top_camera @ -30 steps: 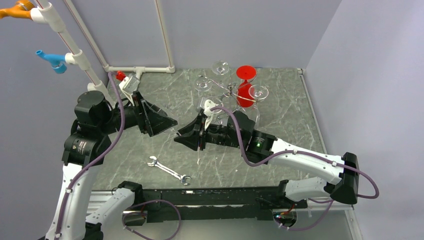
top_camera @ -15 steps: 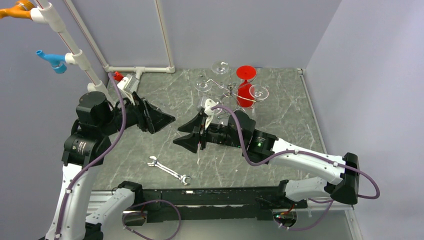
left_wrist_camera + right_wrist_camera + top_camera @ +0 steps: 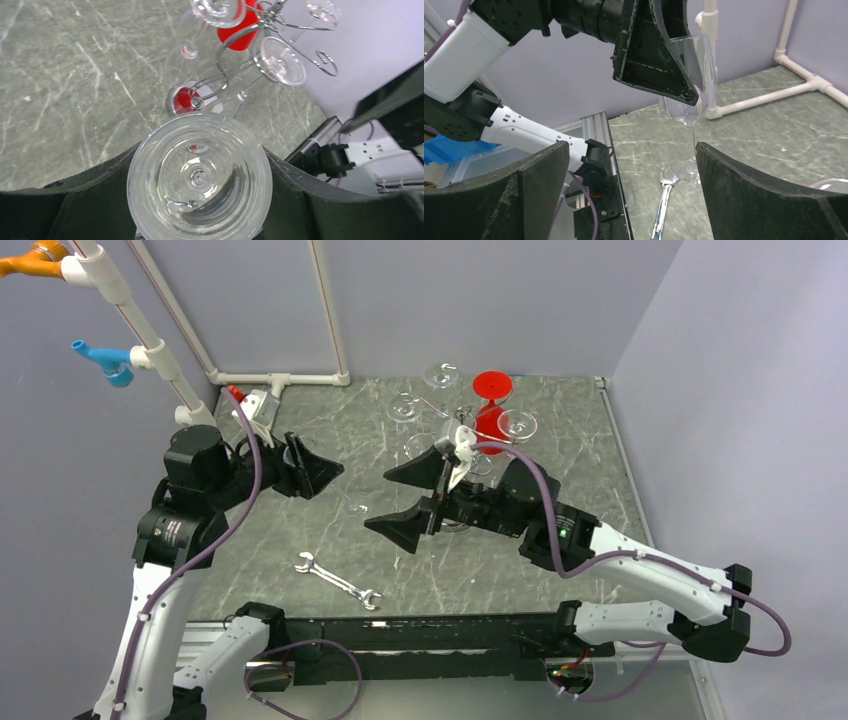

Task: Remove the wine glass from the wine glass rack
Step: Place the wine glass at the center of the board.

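A clear wine glass [image 3: 200,177] is off the rack, and my left gripper [image 3: 200,156] is shut on its bowl. The right wrist view shows that bowl [image 3: 689,107] between the left fingers [image 3: 651,60], the stem hanging down and the foot low by the wrench; whether it touches the table I cannot tell. My right gripper [image 3: 402,500] [image 3: 631,150] stands wide open with nothing between its jaws, just right of the glass. The chrome wine glass rack [image 3: 460,426] [image 3: 186,99] stands at the back behind the right arm, carrying a red glass [image 3: 491,408] and clear glasses [image 3: 440,375].
A silver wrench [image 3: 338,581] [image 3: 663,205] lies near the front of the marble table. White pipe framing [image 3: 280,378] [image 3: 764,97] runs along the back left. A black rail [image 3: 400,626] borders the near edge. Grey walls close in the back and right.
My right gripper has opened wide, let go of the glass and drawn back toward the rack. The left gripper has moved slightly back and left with the glass.
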`<state>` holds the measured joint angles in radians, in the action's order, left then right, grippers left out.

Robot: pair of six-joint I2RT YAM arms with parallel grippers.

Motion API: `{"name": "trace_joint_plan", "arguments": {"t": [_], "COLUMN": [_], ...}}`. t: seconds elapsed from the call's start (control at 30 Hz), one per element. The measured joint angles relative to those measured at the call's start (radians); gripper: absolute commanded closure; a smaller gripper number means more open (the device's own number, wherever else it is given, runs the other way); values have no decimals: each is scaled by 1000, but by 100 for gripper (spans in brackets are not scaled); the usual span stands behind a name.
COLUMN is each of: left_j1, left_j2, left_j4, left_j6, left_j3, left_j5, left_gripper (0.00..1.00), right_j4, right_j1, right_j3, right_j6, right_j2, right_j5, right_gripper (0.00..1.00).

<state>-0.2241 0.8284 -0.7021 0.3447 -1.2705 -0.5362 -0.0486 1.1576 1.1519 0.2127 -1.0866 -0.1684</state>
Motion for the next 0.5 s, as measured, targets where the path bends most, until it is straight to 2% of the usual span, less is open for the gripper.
{"name": "trace_joint_plan", "arguments": {"t": [0.3,0.5], "left_j1": [0,0], "left_j2": [27,52], "left_j4": [34,124], "left_j6": [-16,-45], "left_j3": [45,99], "left_j5": [154,274], "left_gripper": [100,100], "right_j4": [87,118], "right_j1": [2,2], "right_j3": [0,-36], "right_j6": [-3,-3], "right_j2": [76,140], "right_j5": [87,150], "right_gripper": [0,0]}}
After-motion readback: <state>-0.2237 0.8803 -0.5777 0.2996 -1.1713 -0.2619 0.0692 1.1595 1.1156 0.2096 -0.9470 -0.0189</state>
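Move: The left gripper holds the wine glass by its bowl. The open middle of the board, left of the rack, lies about 14 cm straight ahead of it and roughly 35 cm below. From the left gripper, the wine glass rack stands some 10 cm ahead and 25 cm to the right; the wrench lies about 6 cm back, nearly underneath. From the empty right gripper, that open spot is about 23 cm ahead, 12 cm left and 39 cm below. Swing the left gripper about 6 cm forward, with a lesser drift left and down, carrying the wine glass away from the rack and out over the open board; turn the wrist some 15 degrees counter-clockwise and keep the grip on the bowl. Meanwhile draw the right gripper, already wide open, about 4.5 cm to the right, clear of the glass. ##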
